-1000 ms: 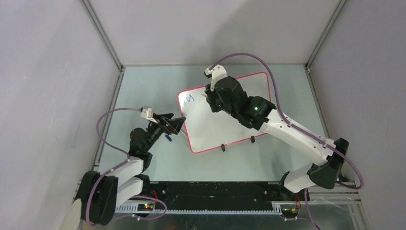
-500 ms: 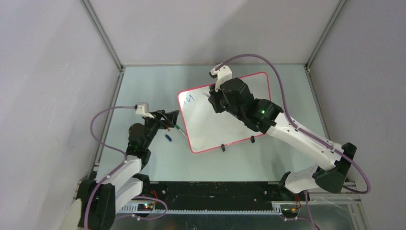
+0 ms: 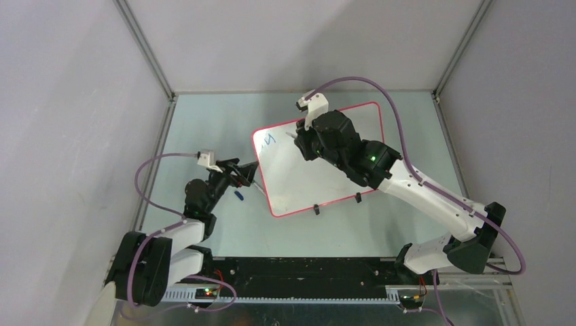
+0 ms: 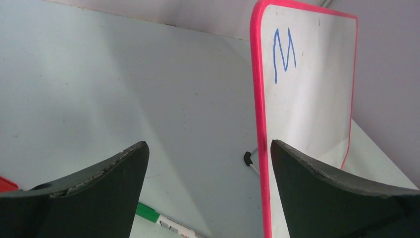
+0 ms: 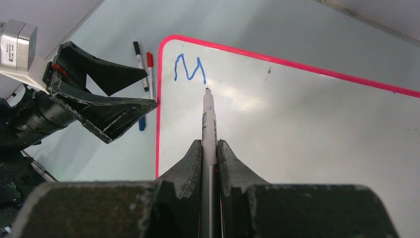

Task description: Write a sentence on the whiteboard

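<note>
The whiteboard (image 3: 299, 185) lies tilted on the table, white with a pink frame. Of the sentence, only a blue "M" (image 3: 270, 140) stands in its far left corner, also clear in the left wrist view (image 4: 284, 53) and the right wrist view (image 5: 189, 68). My right gripper (image 5: 210, 144) is shut on a white marker (image 5: 208, 121), whose tip sits just right of and below the "M". My left gripper (image 4: 208, 146) is open and holds nothing. It sits at the board's left edge (image 4: 259, 124), with the pink frame just inside its right finger.
A black marker (image 5: 139, 64) and a red marker (image 5: 150, 74) lie on the table left of the board, with a blue cap (image 3: 239, 195) near them. A green-capped marker (image 4: 148, 212) lies under my left gripper. Two black clip feet (image 3: 316, 209) sit on the board's near edge.
My right gripper has barely moved and still holds the marker by the "M". My left gripper shifted left, then came back to the board's left edge, still open.
</note>
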Robot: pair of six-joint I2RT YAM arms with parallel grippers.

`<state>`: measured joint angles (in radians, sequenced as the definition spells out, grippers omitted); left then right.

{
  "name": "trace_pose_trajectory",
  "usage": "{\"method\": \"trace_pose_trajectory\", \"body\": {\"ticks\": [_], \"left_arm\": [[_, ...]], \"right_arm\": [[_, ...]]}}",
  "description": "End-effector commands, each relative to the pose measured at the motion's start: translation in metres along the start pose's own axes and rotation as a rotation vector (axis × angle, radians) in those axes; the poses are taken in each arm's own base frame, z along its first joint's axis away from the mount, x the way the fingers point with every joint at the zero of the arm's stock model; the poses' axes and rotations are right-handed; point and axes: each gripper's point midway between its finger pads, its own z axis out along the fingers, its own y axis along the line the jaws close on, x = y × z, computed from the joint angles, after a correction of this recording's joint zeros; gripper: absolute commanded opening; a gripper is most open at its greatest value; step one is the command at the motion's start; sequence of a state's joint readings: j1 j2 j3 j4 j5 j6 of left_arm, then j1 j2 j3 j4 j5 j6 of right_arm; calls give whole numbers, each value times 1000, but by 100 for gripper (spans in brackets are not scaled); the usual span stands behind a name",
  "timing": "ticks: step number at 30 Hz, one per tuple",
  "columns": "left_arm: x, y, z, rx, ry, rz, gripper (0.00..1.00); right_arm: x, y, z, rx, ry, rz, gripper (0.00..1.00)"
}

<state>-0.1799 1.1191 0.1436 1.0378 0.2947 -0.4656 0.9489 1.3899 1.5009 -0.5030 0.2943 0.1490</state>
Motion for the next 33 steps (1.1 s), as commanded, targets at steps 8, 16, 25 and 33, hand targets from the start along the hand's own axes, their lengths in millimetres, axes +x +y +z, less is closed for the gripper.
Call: {"method": "trace_pose_trajectory", "body": {"ticks": [8,16,25,33], "left_arm": [[-23,-18,-7,95,-134,17,99],[-14,-45,10,289,-71,-29,92],[-2,-59,25,405,24,-101,58],[2,-61,27,429,50,-119,44]], "right_arm": [[-9,1,2,-23,-32,20,0],[-5,3,9,-29,-16,20,0],[-7,7,14,-41,-19,22,0],[-2,12,26,-48,12,15,0]]}}
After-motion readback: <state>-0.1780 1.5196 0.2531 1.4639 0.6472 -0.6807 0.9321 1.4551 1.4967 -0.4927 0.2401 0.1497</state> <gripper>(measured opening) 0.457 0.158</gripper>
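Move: The right hand holds the marker; the blank spot it makes for, just right of the blue M, lies about 6 cm ahead, 5 cm left and 7 cm below. The M is roughly 3 cm farther left. For the left hand, the whiteboard's left edge is some 5 cm right, level ahead and about 1 cm below; the M lies about 10 cm ahead, 6 cm right and 5 cm higher, and the blue cap on the table some 3 cm ahead, 4 cm left and 12 cm below. The left hand first eases back and up about 1 cm with its fingers wide, then swings roughly 6 cm to the right onto the whiteboard's left edge, turning some 20 degrees clockwise and closing to about half open with the edge running between the fingertips, though contact can't be seen. Meanwhile the right hand keeps its grip on the marker and sinks, slowly then quicker, by 2 to 3 cm with a smaller drift left, bringing the tip down towards the blank board just right of the M. ##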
